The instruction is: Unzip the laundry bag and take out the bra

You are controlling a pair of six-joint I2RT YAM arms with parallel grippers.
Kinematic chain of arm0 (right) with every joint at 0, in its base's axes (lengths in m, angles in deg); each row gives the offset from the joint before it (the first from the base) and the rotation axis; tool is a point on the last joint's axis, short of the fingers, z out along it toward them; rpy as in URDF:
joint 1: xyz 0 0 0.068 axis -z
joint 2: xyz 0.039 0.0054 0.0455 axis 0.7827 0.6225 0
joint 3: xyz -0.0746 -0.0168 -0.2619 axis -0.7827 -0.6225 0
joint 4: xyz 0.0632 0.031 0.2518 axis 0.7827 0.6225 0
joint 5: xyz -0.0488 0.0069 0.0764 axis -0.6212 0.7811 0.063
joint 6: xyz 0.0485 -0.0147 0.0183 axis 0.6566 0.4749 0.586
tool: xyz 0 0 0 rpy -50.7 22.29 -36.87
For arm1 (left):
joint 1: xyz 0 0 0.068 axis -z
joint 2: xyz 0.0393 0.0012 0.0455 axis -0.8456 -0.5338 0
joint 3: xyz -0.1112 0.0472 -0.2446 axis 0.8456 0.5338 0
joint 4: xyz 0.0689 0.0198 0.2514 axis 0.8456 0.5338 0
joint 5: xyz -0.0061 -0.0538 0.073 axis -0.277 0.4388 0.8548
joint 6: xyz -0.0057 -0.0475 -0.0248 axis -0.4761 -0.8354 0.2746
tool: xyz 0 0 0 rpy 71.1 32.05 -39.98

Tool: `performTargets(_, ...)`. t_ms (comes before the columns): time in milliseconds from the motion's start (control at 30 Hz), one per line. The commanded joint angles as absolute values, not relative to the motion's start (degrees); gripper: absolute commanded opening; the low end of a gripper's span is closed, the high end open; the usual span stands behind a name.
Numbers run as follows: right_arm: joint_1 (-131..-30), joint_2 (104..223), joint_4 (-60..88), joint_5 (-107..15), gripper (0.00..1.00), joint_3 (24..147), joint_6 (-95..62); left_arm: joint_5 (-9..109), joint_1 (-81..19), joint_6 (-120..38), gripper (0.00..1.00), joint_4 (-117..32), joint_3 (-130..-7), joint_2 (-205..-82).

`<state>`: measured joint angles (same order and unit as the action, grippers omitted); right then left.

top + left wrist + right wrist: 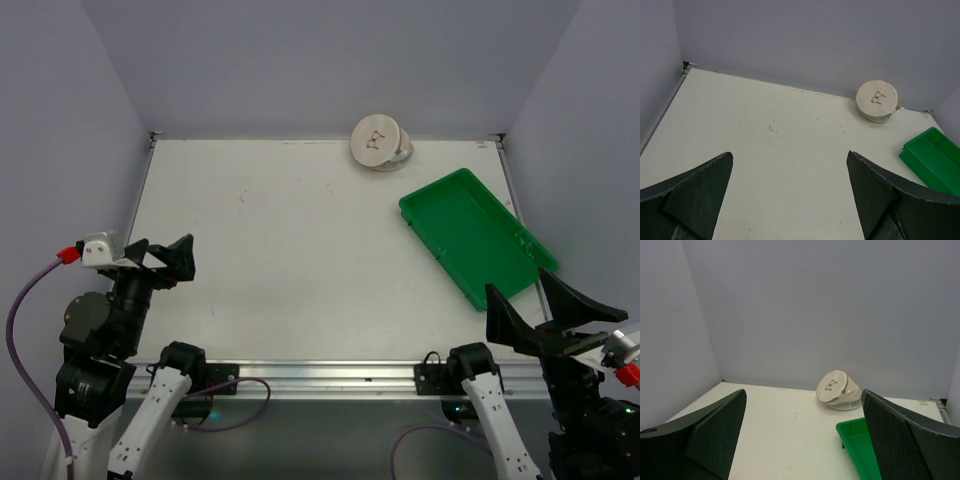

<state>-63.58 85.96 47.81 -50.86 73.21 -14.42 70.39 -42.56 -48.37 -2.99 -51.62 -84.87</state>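
Observation:
The laundry bag (pixel 379 143) is a round cream case with a tan rim and a small black bra outline on its face. It rests tilted against the back wall, right of centre, and looks closed; it shows in the left wrist view (pixel 877 101) and the right wrist view (pixel 836 389) too. The bra is hidden. My left gripper (pixel 163 258) hovers open at the near left, far from the bag, with only bare table between its fingers (pixel 790 197). At the near right my right gripper (pixel 533 300) is open too and holds nothing (pixel 803 435).
A green rectangular plastic tray (pixel 478 233) lies at an angle on the right side of the white table, between the bag and my right gripper. Grey walls close the table at the back and both sides.

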Motion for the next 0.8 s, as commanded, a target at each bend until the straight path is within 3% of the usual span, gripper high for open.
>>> performTargets(0,-63.5,87.6,47.7,-50.5,0.99,73.0,-14.0,69.6,-42.6,-49.1,1.00,-3.9,-50.3,-84.4)
performTargets(267,-63.5,91.8,45.4,-53.3,0.99,66.0,-7.4,67.6,-42.6,-49.7,1.00,-6.2,-47.3,-87.6)
performTargets(433,-63.5,99.7,39.2,-44.4,0.99,60.0,-3.5,64.2,-42.6,-51.2,1.00,-11.3,-43.4,-90.8)
performTargets(667,-63.5,125.4,25.4,-49.4,0.99,62.5,-0.3,61.1,-42.6,-51.7,1.00,-17.2,-40.2,-101.2)
performTargets(767,-63.5,142.5,19.3,-51.5,0.99,67.1,-1.4,61.7,-42.6,-51.8,1.00,-19.4,-39.4,-104.8)
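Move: The laundry bag stands by the far wall, about 49 cm ahead of the right hand, 8 cm to its left and 40 cm below. From the left hand the bag is some 38 cm ahead, 45 cm to the right and 32 cm below. The green basket lies roughly 23 cm ahead of the right hand, 15 cm to its right and 41 cm below. Both open hands approach the laundry bag: right some 24 cm forward, sinking, tipping down 40 degrees; left down, forward, rightward. ##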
